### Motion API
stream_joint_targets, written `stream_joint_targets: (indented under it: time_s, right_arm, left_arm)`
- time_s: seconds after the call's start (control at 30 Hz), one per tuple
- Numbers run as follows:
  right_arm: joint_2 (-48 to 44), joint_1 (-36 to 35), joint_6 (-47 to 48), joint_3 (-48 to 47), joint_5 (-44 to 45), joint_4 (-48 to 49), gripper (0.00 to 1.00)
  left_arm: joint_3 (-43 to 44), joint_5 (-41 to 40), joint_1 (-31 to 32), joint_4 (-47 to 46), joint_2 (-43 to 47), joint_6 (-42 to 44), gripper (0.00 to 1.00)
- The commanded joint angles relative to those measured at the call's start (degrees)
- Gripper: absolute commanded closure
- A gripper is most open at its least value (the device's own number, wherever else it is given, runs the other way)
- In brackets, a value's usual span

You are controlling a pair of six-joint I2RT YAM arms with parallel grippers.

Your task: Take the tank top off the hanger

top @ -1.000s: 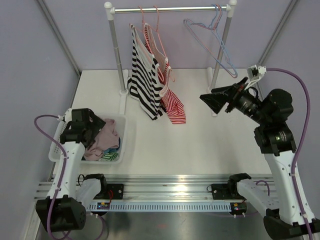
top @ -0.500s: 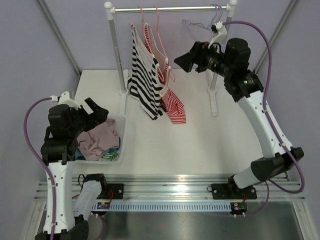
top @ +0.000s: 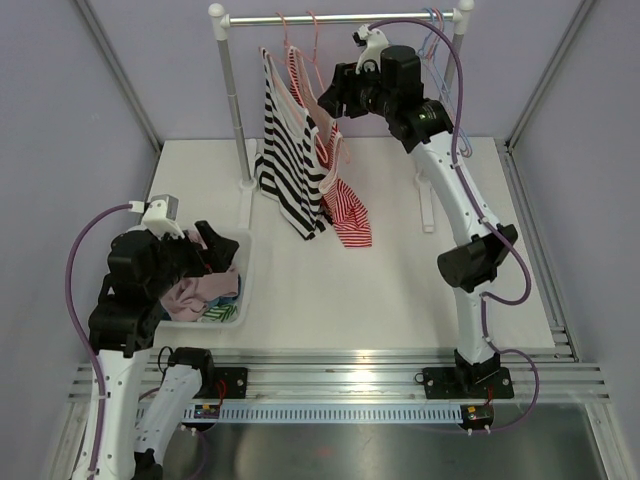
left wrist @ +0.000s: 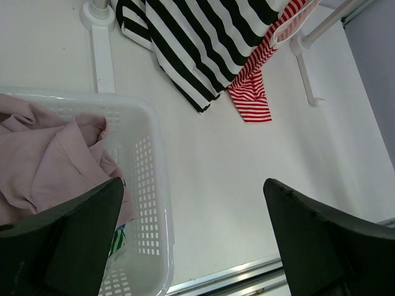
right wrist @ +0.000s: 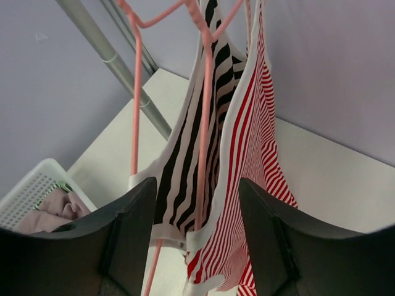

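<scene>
Two tank tops hang on pink hangers (top: 300,75) from the rail: a black-and-white striped one (top: 285,160) and a red-and-white striped one (top: 345,215). My right gripper (top: 324,100) is raised beside their upper part. In the right wrist view its fingers stand apart on either side of a pink hanger arm (right wrist: 203,142), the black-and-white top (right wrist: 185,172) and the strap edge of the red-and-white top (right wrist: 259,142), touching none of them. My left gripper (top: 215,250) hangs open and empty over the basket's right rim; in its own view (left wrist: 191,246) the basket's side and the table show between the fingers.
A white basket (top: 245,290) with a pink garment (top: 195,295) and other clothes sits at the left. The rack's posts (top: 237,110) and feet (top: 428,205) stand on the table. Empty blue and pink hangers (top: 437,45) hang at the rail's right end.
The right arm swung up and to the left, from the rack's right side to the hanging tank tops, and its jaws narrowed. The left arm rose and shifted slightly over the basket.
</scene>
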State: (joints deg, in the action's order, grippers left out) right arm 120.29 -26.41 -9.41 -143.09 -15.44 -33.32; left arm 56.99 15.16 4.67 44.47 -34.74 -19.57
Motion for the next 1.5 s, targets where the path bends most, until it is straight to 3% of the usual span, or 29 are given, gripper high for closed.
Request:
stream_joint_targets:
  time_s: [0.0, 0.03, 0.2, 0.7, 0.87, 0.93, 1.07, 1.27, 1.47]
  right_arm:
    - [2.9, -0.3, 2.6, -7.1, 1.8, -1.6, 0.4]
    - [3.5, -0.2, 2.7, -7.7, 1.9, -1.3, 0.47]
    - [4.9, -0.2, 2.8, -8.7, 2.3, 1.1, 0.6]
    - [7.4, -0.2, 1.2, -8.8, -0.9, 4.3, 0.76]
    - [7.9, -0.3, 1.4, -8.8, -0.7, 4.9, 0.77]
    - [7.4, -0.2, 1.5, -8.7, -0.2, 5.1, 0.92]
    - [5.0, -0.2, 1.7, -6.4, 1.0, 7.4, 1.0]
    - [-2.2, -0.2, 1.2, 0.9, 3.0, 13.5, 1.0]
    - [-5.2, -0.2, 1.1, 0.5, 8.1, 13.7, 1.0]
  left_arm:
    - [0.0, -0.2, 1.1, -2.8, -0.1, 1.5, 0.01]
    - [-0.1, -0.2, 1.3, -2.8, 0.1, 1.6, 0.01]
    - [-0.6, -0.6, 2.2, -2.8, 0.4, 1.6, 0.01]
    - [-0.7, -1.5, 3.2, -2.6, 0.3, 1.9, 0.01]
    - [-0.7, -1.9, 3.3, -2.5, 0.4, 2.0, 0.01]
    - [-0.7, -2.2, 3.5, -2.5, 0.5, 2.0, 0.01]
    - [-0.7, -2.6, 3.8, -2.4, 0.3, 2.0, 0.01]
    - [0.0, -2.8, 3.9, -2.1, 0.1, 2.0, 0.01]
    - [0.8, -2.5, 3.9, -1.7, -0.2, 2.0, 0.01]
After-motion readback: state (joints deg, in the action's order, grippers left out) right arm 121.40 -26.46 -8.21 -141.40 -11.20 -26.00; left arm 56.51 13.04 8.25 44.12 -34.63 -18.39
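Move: The near arm of the pink hanger, still carrying the red-striped tank top, is about 4 cm ahead of the right hand's half-open fingers, 2 cm left and 1 cm below. From that hand, the red-striped tank top hangs some 7 cm ahead, 2 cm left and 14 cm down; the black-striped tank top is 6 cm ahead, 9 cm left and 14 cm down. From the left hand, the hanger lies roughly 30 cm ahead, 20 cm right and 10 cm above. Right hand reaches some 4 cm forward and down, pinches the pink hanger's near arm, then lifts about 3 cm. ##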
